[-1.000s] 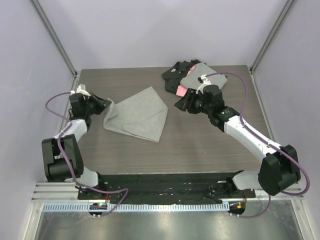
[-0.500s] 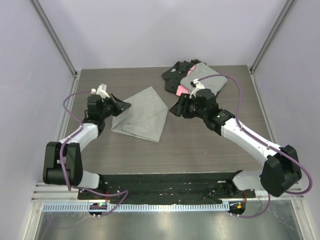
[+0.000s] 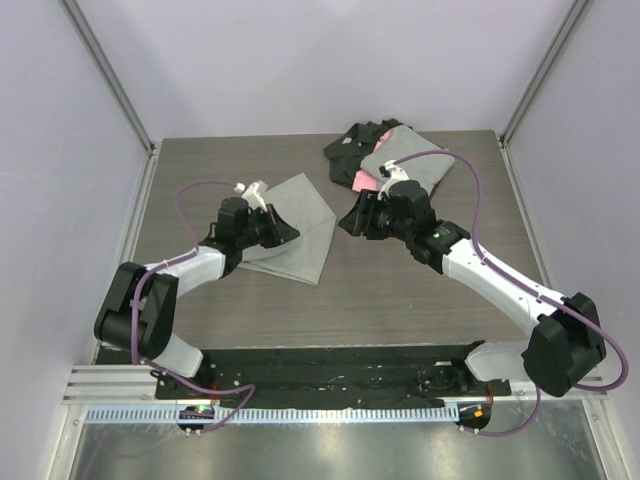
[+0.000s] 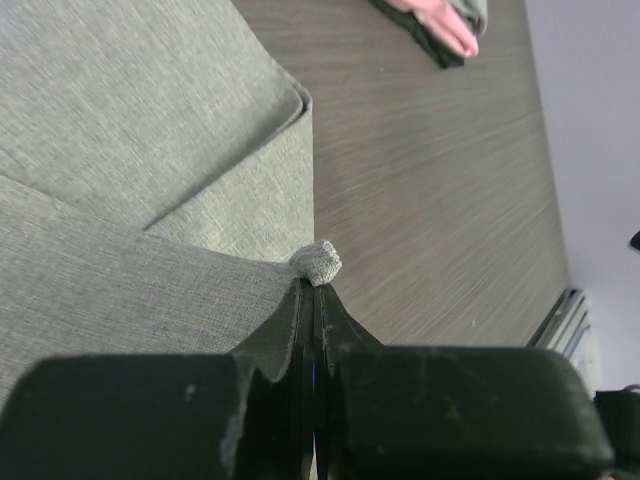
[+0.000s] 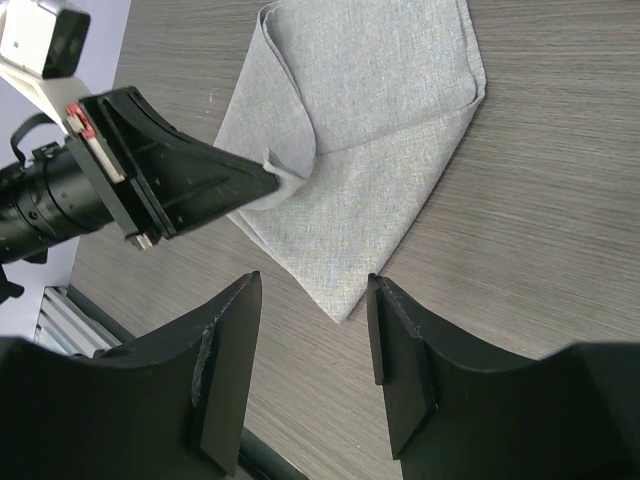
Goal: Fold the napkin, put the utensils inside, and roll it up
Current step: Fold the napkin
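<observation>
The light-grey napkin (image 3: 305, 215) lies on the dark wooden table (image 3: 400, 290), partly folded over itself. My left gripper (image 3: 287, 233) is shut on one corner of the napkin (image 4: 317, 264), and the cloth bunches just past the closed tips of that gripper (image 4: 315, 290). It holds that corner above the napkin's middle. My right gripper (image 3: 347, 222) hovers open just right of the napkin. In its wrist view, the right gripper (image 5: 312, 305) has nothing between its fingers, and the napkin (image 5: 390, 120) and the left gripper (image 5: 265, 180) lie beyond. The utensils are out of view.
A pile of grey, pink and black cloths (image 3: 385, 155) sits at the back right of the table, behind the right arm, and shows at the top of the left wrist view as the cloth pile (image 4: 440, 25). Walls and metal posts border the table.
My left gripper has swung right from the table's left edge, carrying the napkin corner over the cloth. The right gripper has shifted a little left toward the napkin, still open.
</observation>
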{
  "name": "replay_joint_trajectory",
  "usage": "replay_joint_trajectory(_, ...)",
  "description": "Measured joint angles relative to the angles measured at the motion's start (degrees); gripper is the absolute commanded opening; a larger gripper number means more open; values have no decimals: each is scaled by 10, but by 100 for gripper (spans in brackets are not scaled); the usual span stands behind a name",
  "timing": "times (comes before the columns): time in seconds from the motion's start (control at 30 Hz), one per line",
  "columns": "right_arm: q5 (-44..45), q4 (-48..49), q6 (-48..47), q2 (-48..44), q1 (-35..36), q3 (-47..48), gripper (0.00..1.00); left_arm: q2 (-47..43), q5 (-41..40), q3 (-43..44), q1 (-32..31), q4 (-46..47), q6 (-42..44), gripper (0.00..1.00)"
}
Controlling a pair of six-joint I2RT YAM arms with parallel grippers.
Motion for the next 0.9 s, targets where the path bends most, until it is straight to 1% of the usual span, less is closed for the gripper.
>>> replay_joint_trajectory(0.2,2,-1,0,0,0,0,54,10,-23,0,-50,-15,37,0)
replay_joint_trajectory(0.43,4,-1,0,0,1,0,54,14,-50,0,-94,-31,70,0)
replay_joint_trajectory(0.9,6,-1,0,0,5,0,54,15,-82,-15,-127,-53,111,0)
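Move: The napkin's bottom-layer near-right corner, where the pinched corner is being taken, lies about 9 cm back, 5 cm to the right and 9 cm below the left hand. At that same depth, the napkin's right corner is about 8 cm ahead and 9 cm to the right; the pink cloth is about 18 cm ahead and 16 cm to the right. From the idle right hand, the near-right corner is some 4 cm back, 8 cm to the left and 18 cm below. The napkin's loose corner, still pinched in the left hand's shut fingers, is drawn over the lower layer towards the near-right corner: about 5 cm back and 4 cm right while sinking about 5 cm, the rightward part dying out and the end going back and down. The wrist rolls some 15 degrees, left side rising, and swings about 10 degrees clockwise. ##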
